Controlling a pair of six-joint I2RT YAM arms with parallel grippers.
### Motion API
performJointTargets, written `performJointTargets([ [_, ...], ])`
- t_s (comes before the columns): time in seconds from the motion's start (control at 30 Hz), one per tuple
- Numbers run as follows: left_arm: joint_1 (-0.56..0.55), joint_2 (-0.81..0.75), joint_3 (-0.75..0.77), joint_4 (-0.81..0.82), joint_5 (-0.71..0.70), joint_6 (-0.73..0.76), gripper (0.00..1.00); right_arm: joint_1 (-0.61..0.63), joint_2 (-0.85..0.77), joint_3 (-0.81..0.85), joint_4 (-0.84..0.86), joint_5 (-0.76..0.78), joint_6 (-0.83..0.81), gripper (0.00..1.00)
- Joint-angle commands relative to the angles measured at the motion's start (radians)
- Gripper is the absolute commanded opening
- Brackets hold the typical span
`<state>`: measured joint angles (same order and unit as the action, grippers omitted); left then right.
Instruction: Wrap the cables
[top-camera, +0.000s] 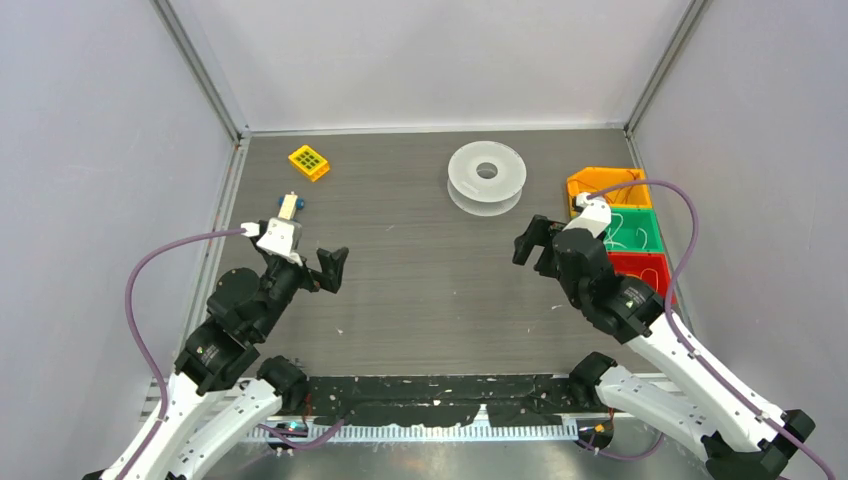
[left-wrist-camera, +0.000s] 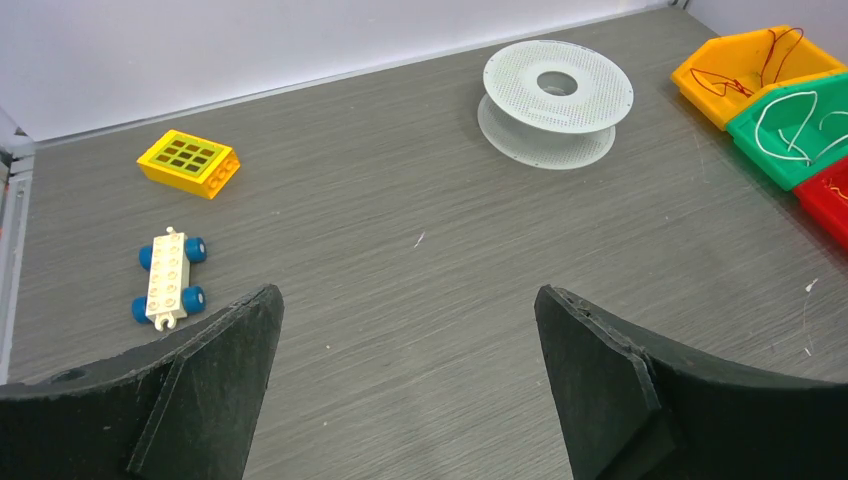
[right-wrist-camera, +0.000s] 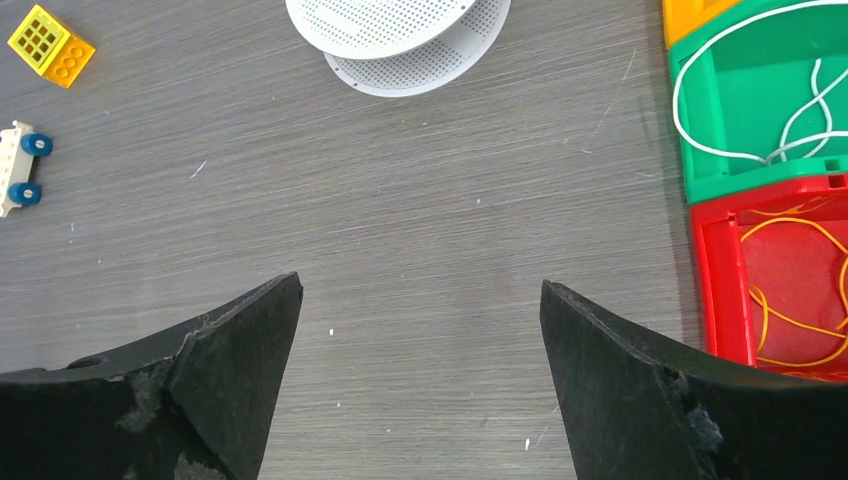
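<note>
The thin yellow-orange wire (right-wrist-camera: 790, 220) lies in loose loops inside the red bin (right-wrist-camera: 705, 290) at the right edge of the table; in the top view that bin (top-camera: 640, 272) sits just right of my right arm. A white perforated spool (top-camera: 487, 177) lies flat at the back centre and also shows in the left wrist view (left-wrist-camera: 556, 100). My left gripper (top-camera: 318, 272) is open and empty above bare table at the left (left-wrist-camera: 407, 292). My right gripper (top-camera: 535, 250) is open and empty above bare table, left of the red bin (right-wrist-camera: 421, 282).
A green bin (right-wrist-camera: 700, 120) with a thin white wire and an orange bin (left-wrist-camera: 700, 80) with a red wire stand behind the red bin. A yellow brick (top-camera: 309, 162) and a white toy car with blue wheels (left-wrist-camera: 168, 277) lie at the back left. Walls enclose the table.
</note>
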<state>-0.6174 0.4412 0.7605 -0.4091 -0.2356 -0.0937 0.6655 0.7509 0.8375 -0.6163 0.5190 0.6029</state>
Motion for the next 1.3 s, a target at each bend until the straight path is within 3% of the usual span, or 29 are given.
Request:
performJointTargets([
  [0.0, 0.004, -0.006, 0.016, 0.023, -0.004, 0.002, 0.99, -0.003, -0.022, 0.017, 0.016, 0.05, 0.04, 0.95],
  [0.27, 0.005, -0.007, 0.011, 0.021, -0.017, -0.001, 0.99, -0.002, -0.033, -0.011, 0.004, 0.202, 0.057, 0.97],
  [0.37, 0.005, -0.006, 0.012, 0.021, -0.013, -0.002, 0.99, -0.017, 0.012, -0.016, 0.003, 0.265, 0.029, 0.99],
  [0.47, 0.004, -0.003, 0.011, 0.02, -0.013, -0.007, 0.99, -0.082, 0.097, -0.007, -0.035, 0.292, 0.067, 0.96],
  [0.5, 0.005, -0.002, 0.011, 0.017, -0.011, -0.009, 0.99, -0.147, 0.114, -0.001, -0.065, 0.267, 0.104, 0.93],
  [0.67, 0.004, -0.007, 0.012, 0.018, -0.003, -0.012, 0.99, -0.435, 0.18, -0.074, 0.002, 0.045, 0.112, 0.55],
  [0.77, 0.005, -0.011, 0.011, 0.017, -0.004, -0.014, 0.99, -0.595, 0.175, -0.138, 0.056, -0.024, 0.12, 0.51],
  [0.87, 0.004, -0.013, 0.009, 0.019, 0.004, -0.018, 0.99, -0.678, 0.171, -0.173, 0.081, -0.025, 0.147, 0.49],
  [1.27, 0.004, -0.014, 0.007, 0.025, 0.028, -0.023, 0.99, -0.826, 0.28, -0.292, 0.215, -0.233, 0.154, 0.45],
])
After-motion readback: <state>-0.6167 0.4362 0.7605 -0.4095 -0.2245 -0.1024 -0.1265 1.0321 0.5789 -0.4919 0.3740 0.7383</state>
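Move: Off to the right hand's right, about 24 cm and roughly level fore and aft, the yellow cable lies some 20 cm below it in the red bin, whose middle is about 25 cm right. The green bin is some 12 cm ahead and 24 cm right of the hand; the white spool stands about 23 cm ahead, 7 cm left. From the left hand the cable is roughly 70 cm right, 3 cm ahead and 27 cm down. Swinging about 17 cm right and sinking some 15 cm, the right hand goes to the left part of the red bin, towards the yellow cable; the sideways swing comes first and the last few centimetres are straight down. The wrist turns clockwise some 45 degrees and tips further down, while the wide-open fingers close to about half. No touch on the cable can be seen. ##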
